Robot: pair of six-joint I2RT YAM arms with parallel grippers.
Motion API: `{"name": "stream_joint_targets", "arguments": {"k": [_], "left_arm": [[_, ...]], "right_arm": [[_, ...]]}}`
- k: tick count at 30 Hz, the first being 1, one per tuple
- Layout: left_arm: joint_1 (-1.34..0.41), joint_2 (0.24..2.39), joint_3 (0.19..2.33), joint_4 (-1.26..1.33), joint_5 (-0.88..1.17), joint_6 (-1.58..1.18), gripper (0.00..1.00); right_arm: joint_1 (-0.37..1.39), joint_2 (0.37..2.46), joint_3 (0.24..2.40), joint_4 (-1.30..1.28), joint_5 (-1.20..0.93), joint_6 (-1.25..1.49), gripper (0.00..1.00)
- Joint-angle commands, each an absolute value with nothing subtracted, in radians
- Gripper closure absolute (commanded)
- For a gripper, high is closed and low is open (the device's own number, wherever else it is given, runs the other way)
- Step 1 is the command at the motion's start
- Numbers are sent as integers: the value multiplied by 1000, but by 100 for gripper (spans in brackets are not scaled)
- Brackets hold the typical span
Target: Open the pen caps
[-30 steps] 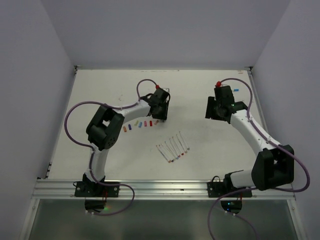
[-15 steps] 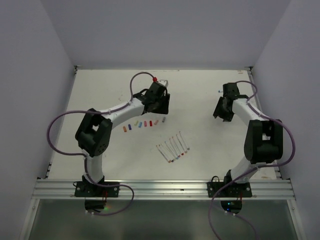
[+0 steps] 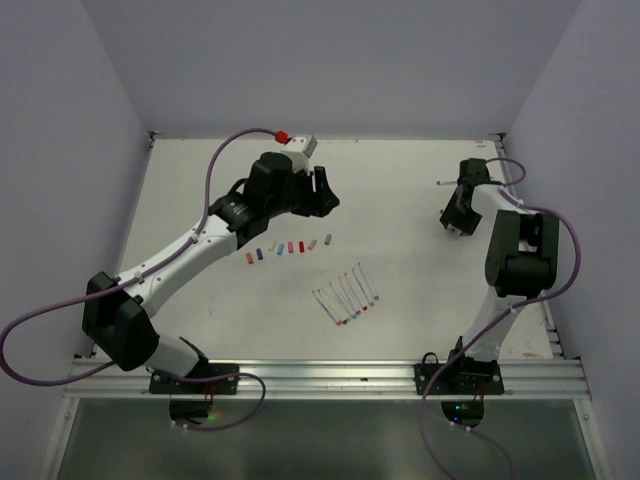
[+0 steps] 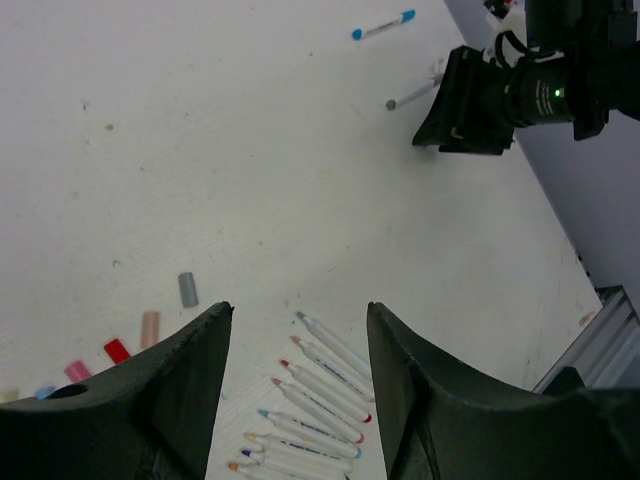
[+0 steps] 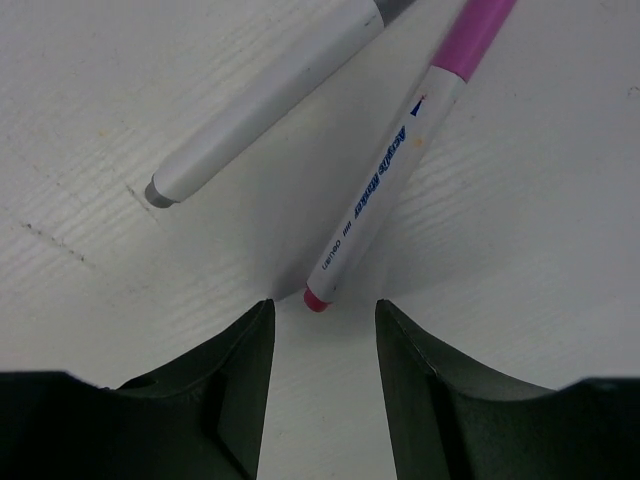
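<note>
A row of loose pen caps (image 3: 288, 247) lies mid-table, its grey end cap (image 4: 187, 289) apart from my left gripper (image 4: 298, 310). That gripper (image 3: 325, 192) hangs open and empty above the table behind the row. Several uncapped white pens (image 4: 325, 385) lie fanned below it. My right gripper (image 5: 325, 320) is open, low over the table at the far right (image 3: 453, 222). A pink-capped pen (image 5: 395, 170) lies just ahead of it, its pink back end at the gap between the fingertips, not gripped. A grey-capped pen (image 5: 265, 100) lies beside it.
A blue-capped pen (image 4: 383, 25) lies further back, near the right arm (image 4: 520, 90). The enclosure's right wall (image 3: 590, 150) stands close to the right gripper. The table's metal front rail (image 3: 320, 378) runs along the near edge.
My left gripper opened, left the grey cap at the row's right end and drew up and back. My right arm swung out and lowered its gripper to the pink pen.
</note>
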State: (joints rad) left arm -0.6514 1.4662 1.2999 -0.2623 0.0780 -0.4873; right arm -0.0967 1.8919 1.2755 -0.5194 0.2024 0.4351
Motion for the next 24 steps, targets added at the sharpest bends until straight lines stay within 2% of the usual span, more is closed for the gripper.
{"name": "stream_joint_targets", "arguments": {"k": [1,17,19,23,24], "left_arm": [[-655,1433,1241,-222,155,-500,41],[-657,1378,1144,-216,190,-495,40],[-657,1379,1141,-213,192,-495,40],[-657,1374,1143,-219,196,-497,40],[-657,1371,1143,-219,196,-495,40]], "right_arm": [[-92,1937,1348,-488,256,448,52],[-109,2006,1387,-506,313,474,54],[-117,2006,1382,-506,305,477,58],[-117,1994,1355,-506,298,488,79],[-118,1990,1348,-506,299,488,81]]}}
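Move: The pink-capped marker lies on the table at the right hand, its tail just ahead of the open fingers; its middle is about 5 cm ahead, 6 cm right and 2 cm below. The grey-capped marker's middle is roughly 7 cm ahead and 5 cm right of that hand, the blue marker's some 14 cm ahead and 5 cm right, equally low. From the raised left hand, the pink-capped marker is about 11 cm ahead, 44 cm right and 24 cm below. The right fingers pinch the pink-capped marker's white barrel near its tail, a touch that begins here: the hand slides about 3 cm forward along the marker, sinking 1 cm, then eases right as the fingers close, 2 cm right in all. Empty and open, the left hand sinks about 4 cm and draws back over 3 cm. ##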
